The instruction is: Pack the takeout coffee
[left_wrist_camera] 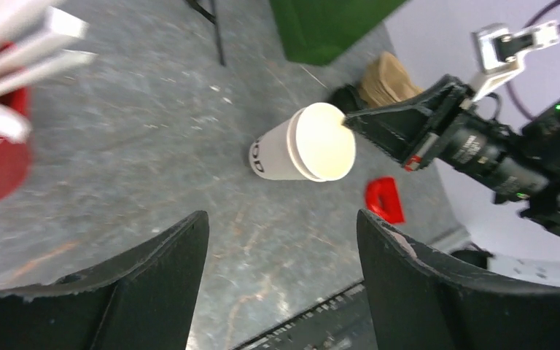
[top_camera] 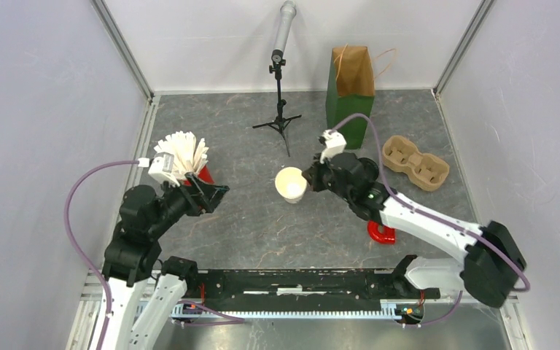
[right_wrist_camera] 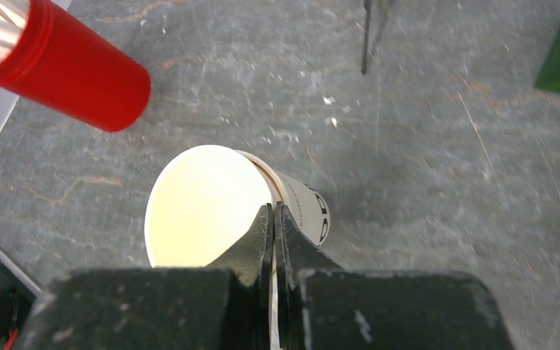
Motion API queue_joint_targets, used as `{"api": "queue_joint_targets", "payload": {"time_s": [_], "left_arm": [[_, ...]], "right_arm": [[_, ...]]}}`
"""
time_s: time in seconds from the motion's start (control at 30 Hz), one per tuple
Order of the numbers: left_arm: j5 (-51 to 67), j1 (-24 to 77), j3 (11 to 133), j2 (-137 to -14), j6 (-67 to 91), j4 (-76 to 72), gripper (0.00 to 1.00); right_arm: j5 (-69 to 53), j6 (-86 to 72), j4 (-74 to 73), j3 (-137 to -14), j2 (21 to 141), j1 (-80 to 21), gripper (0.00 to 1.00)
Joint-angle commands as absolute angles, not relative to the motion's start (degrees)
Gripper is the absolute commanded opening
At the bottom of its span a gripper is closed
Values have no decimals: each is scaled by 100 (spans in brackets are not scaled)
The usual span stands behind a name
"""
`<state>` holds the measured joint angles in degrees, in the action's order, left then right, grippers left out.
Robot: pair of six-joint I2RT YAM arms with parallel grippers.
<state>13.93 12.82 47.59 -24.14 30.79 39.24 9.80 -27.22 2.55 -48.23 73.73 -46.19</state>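
The takeout coffee (top_camera: 290, 184) is a cream paper cup in the middle of the table, and its open mouth shows. My right gripper (top_camera: 308, 177) is shut on the cup's rim, one finger inside and one outside, as the right wrist view shows at the gripper (right_wrist_camera: 273, 211) and cup (right_wrist_camera: 204, 204). In the left wrist view the cup (left_wrist_camera: 313, 142) leans, pinched at its right edge. My left gripper (top_camera: 215, 193) hangs open and empty left of the cup, close to the red cup, its jaws (left_wrist_camera: 283, 215) wide apart. The green paper bag (top_camera: 350, 84) stands upright at the back.
A red cup of white sticks (top_camera: 203, 175) stands right behind the left gripper. A brown cardboard carrier (top_camera: 414, 162) lies at the right. A microphone stand (top_camera: 281, 109) stands at the back centre. A small red object (top_camera: 381, 233) lies under the right arm.
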Motion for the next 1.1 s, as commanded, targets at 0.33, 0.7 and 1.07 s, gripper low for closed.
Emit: {"api": "queue_joint_targets", "payload": {"time_s": [0.33, 0.7, 1.07], "left_arm": [[3136, 1469, 3366, -3105, 5349, 1506, 57], [2258, 2644, 2803, -4390, 5435, 270, 49], [2114, 3314, 2331, -5423, 5642, -1476, 53]], "right_arm": [[257, -3176, 896, -3072, 5286, -4237, 0], [95, -3779, 1119, -2888, 5282, -4223, 0], [16, -4092, 1294, -2804, 5565, -4228, 0]]}}
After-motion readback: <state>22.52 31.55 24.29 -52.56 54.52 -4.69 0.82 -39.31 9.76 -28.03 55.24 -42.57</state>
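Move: The nested paper cups, pinched by the rim in the right gripper, are about 19 cm to the left hand's right, 8 cm ahead and 13 cm below. The red straw holder stands some 9 cm left of the left hand, 12 cm ahead and 20 cm down. From the right hand, the cups' middle is about 4 cm left, 1 cm back and 4 cm below; the black lid is roughly 19 cm right, 8 cm ahead and 17 cm lower. Bring the left gripper across to the right and down, about 13 cm each way, towards the side of the nested cups, tipping the fingers down and swinging them clockwise about 20 degrees while narrowing them to half open. Keep the right fingers shut on the rim; draw the cups back and a little right, then roll that wrist slightly, left side up. ##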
